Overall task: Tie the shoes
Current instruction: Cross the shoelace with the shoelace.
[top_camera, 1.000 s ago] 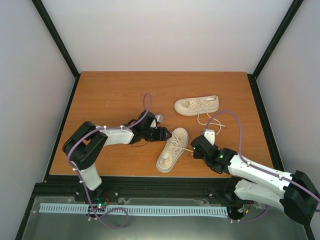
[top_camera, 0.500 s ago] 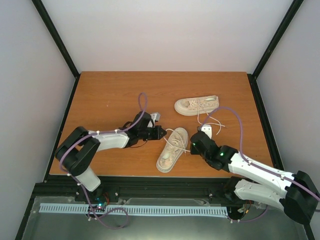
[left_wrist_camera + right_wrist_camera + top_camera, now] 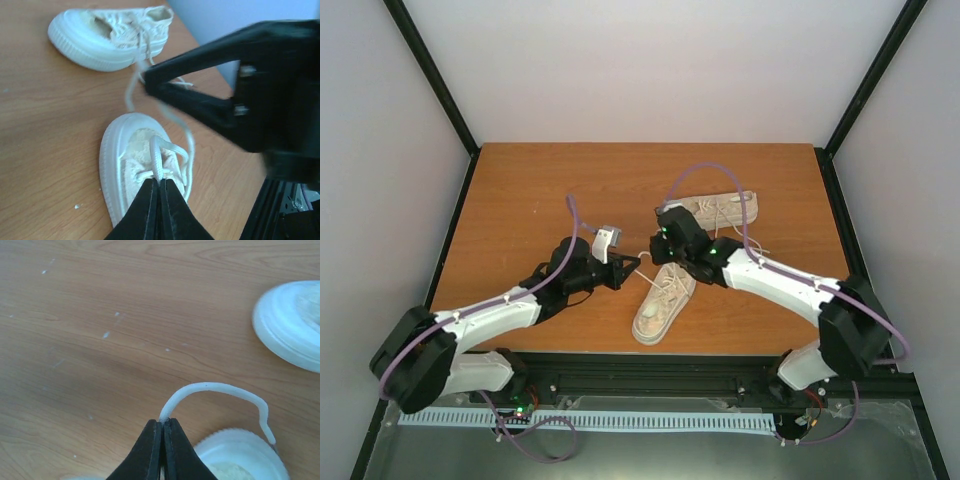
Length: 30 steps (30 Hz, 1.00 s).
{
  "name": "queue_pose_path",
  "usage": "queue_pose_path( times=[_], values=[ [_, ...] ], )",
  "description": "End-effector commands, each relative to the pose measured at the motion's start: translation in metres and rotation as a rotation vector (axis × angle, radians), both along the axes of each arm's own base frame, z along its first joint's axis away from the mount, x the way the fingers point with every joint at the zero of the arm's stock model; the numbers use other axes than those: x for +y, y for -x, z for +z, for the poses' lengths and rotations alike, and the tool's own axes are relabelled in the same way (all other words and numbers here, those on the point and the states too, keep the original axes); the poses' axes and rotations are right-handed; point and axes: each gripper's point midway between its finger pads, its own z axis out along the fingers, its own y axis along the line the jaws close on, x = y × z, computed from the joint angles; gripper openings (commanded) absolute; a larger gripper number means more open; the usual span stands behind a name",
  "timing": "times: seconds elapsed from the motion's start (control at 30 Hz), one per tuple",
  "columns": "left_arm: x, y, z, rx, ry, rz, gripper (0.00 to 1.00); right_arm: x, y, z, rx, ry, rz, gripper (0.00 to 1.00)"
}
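Note:
The near shoe [image 3: 662, 303] lies sole-down in the middle of the table, cream with white laces. Behind it, the far shoe [image 3: 725, 208] stands on its sole, partly covered by my right arm. My left gripper [image 3: 637, 264] is shut on a loop of the near shoe's lace [image 3: 158, 156], just above the near shoe [image 3: 116, 165]. My right gripper [image 3: 657, 256] hovers close by, shut on the other lace strand [image 3: 215, 387], which arches back to the near shoe [image 3: 245, 450]. The right gripper [image 3: 146, 86] shows in the left wrist view as a black wedge in front of the far shoe [image 3: 100, 42].
The wooden table [image 3: 520, 200] is bounded by black frame posts and pale walls. A purple cable [image 3: 720, 172] arches over the right arm. My two arms converge tip to tip above the near shoe's toe.
My left gripper has shut on the lace loop and drawn back to the left. My right arm has swung from the near shoe's right side across to its far left, carrying its lace.

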Motion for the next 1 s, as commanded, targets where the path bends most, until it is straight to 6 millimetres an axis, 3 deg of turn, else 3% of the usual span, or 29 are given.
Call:
queue_pose_path(
  times=[0.0, 0.27, 0.43, 0.57, 0.67, 0.77, 0.8, 0.9, 0.97],
  values=[
    [0.001, 0.004, 0.030, -0.146, -0.001, -0.047, 0.01, 0.040, -0.010, 0.013, -0.013, -0.040, 0.149, 0.03],
    [-0.003, 0.015, 0.053, -0.195, 0.047, -0.108, 0.01, 0.085, -0.029, 0.021, 0.012, -0.087, 0.243, 0.03],
    [-0.014, 0.019, 0.062, -0.186, 0.085, -0.168, 0.01, 0.097, -0.035, 0.027, 0.004, -0.100, 0.275, 0.03],
    [-0.024, 0.012, 0.052, -0.157, 0.057, -0.197, 0.01, 0.097, -0.036, 0.028, 0.013, -0.093, 0.287, 0.05],
    [-0.032, 0.004, 0.046, -0.138, 0.046, -0.202, 0.01, 0.075, -0.044, 0.018, 0.042, -0.084, 0.201, 0.17],
    [-0.040, -0.003, 0.042, -0.119, 0.047, -0.209, 0.01, 0.034, -0.054, 0.010, 0.073, -0.130, 0.092, 0.42],
    [-0.042, -0.006, 0.040, -0.113, 0.045, -0.210, 0.01, 0.018, -0.051, 0.002, 0.086, -0.128, 0.063, 0.50],
    [-0.050, -0.008, 0.041, -0.119, 0.045, -0.240, 0.01, -0.017, -0.041, 0.006, 0.061, -0.138, 0.003, 0.70],
    [-0.052, -0.009, 0.041, -0.130, 0.039, -0.254, 0.01, -0.038, -0.029, 0.009, 0.042, -0.152, -0.032, 0.77]
  ],
)
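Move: The left hand holds one shoelace; the near shoe's middle lies about 7 cm to its right, 6 cm back and 11 cm below. The right hand holds the other lace. The lace pinched in the left fingertips, which it must pass, is roughly 4 cm to its left, 3 cm back and at nearly its height; the near shoe's middle is some 8 cm back, 3 cm right and 12 cm down. The far shoe sits around 17 cm ahead of the right hand and 16 cm to its right. Leftward and slightly forward, the right hand carries its pinched lace about 10 cm beyond the left fingertips, turning some 15 degrees counter-clockwise, then opens wide and swings quickly back right and a little down. The left hand keeps its lace pinched, first lifting and drawing back slightly, then going right and down towards the near shoe, turning clockwise. ##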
